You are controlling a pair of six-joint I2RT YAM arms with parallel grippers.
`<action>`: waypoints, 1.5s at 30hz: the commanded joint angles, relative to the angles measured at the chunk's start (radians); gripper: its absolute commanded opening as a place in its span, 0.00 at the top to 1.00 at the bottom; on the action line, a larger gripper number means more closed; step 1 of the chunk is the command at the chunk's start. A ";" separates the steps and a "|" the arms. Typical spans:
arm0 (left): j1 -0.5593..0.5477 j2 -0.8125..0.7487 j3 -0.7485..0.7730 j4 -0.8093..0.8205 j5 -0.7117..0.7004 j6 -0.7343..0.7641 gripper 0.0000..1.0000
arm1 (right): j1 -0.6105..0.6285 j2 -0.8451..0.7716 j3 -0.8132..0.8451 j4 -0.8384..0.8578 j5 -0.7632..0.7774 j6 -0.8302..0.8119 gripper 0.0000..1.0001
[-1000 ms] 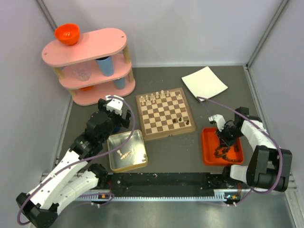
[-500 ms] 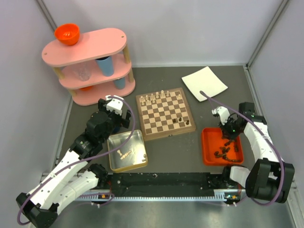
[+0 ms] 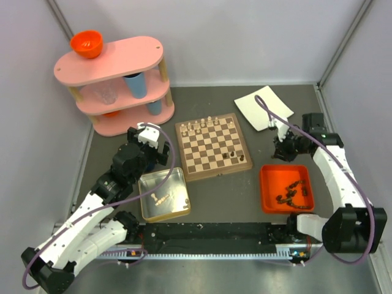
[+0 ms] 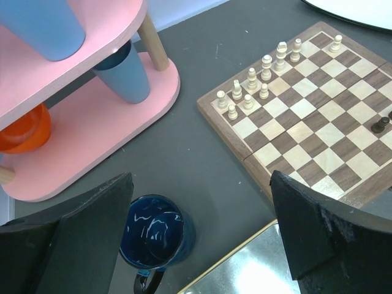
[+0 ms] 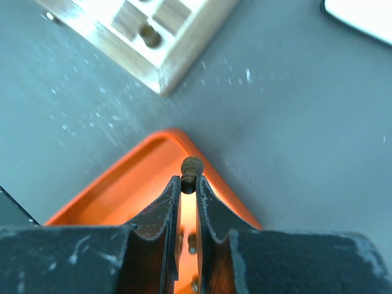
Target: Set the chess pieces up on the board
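The board point(image 3: 212, 147) lies mid-table, with cream chess pieces point(image 3: 202, 125) along its far rows and a few dark ones point(image 3: 233, 154) near its right front. More dark pieces point(image 3: 291, 195) lie in the orange tray point(image 3: 269, 202). My right gripper point(image 3: 282, 150) hangs above the tray's far edge, right of the board. In the right wrist view it point(image 5: 188, 182) is shut on a dark brown piece point(image 5: 191, 166) whose round head pokes past the fingertips. My left gripper point(image 4: 205, 236) stands wide open over a blue mug point(image 4: 153, 233), left of the board point(image 4: 306, 122).
A silver tin point(image 3: 147, 208) holding a few cream pieces sits in front of the board's left corner. A pink three-tier shelf point(image 3: 116, 73) with cups and an orange bowl stands at the back left. A white plate point(image 3: 263, 107) lies at the back right.
My right gripper has risen out of the orange tray with a dark piece and moved toward the far side, beside the board. The left arm has not moved.
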 commanded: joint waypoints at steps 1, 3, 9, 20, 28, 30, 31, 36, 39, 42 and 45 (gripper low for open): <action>0.002 0.000 0.005 0.047 -0.010 -0.004 0.01 | 0.140 0.104 0.118 0.046 -0.089 0.093 0.94; 0.002 0.000 0.005 0.047 -0.016 -0.004 0.01 | 0.186 0.155 0.171 0.066 -0.077 0.117 0.94; 0.002 0.003 0.003 0.047 -0.027 0.001 0.01 | 0.321 0.351 0.333 0.094 -0.003 0.156 0.92; 0.002 -0.003 0.003 0.047 -0.025 0.007 0.01 | 0.418 0.533 0.411 0.132 0.089 0.192 0.91; 0.002 -0.008 0.003 0.047 -0.025 0.005 0.01 | 0.439 0.603 0.445 0.129 0.129 0.198 0.90; 0.002 -0.009 0.003 0.048 -0.025 0.007 0.01 | 0.442 0.614 0.446 0.130 0.136 0.198 0.90; 0.002 -0.008 0.003 0.047 -0.024 0.005 0.01 | 0.442 0.619 0.446 0.129 0.139 0.198 0.90; 0.002 -0.009 0.003 0.048 -0.024 0.007 0.01 | 0.455 0.649 0.451 0.129 0.158 0.195 0.89; 0.002 -0.009 0.003 0.047 -0.024 0.007 0.01 | 0.459 0.660 0.452 0.129 0.167 0.195 0.89; 0.002 -0.009 0.003 0.047 -0.022 0.005 0.01 | 0.462 0.669 0.452 0.130 0.173 0.193 0.88; 0.002 -0.011 0.003 0.048 -0.022 0.007 0.01 | 0.467 0.678 0.449 0.129 0.179 0.193 0.88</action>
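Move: The right hand already holds a dark pawn; its square, by the board's right edge, lies about 9 cm ahead, 13 cm left and 9 cm below. The near-right corner piece stands roughly 6 cm ahead and 13 cm left of the hand, the middle dark piece 8 ahead and 16 left. The orange tray's middle is some 9 cm back and 3 cm right. From the left hand the square is about 6 cm ahead, 28 cm right and 20 cm below. The right hand carries the pawn about 13 cm left, 8 cm forward, then sinks towards the edge square. ##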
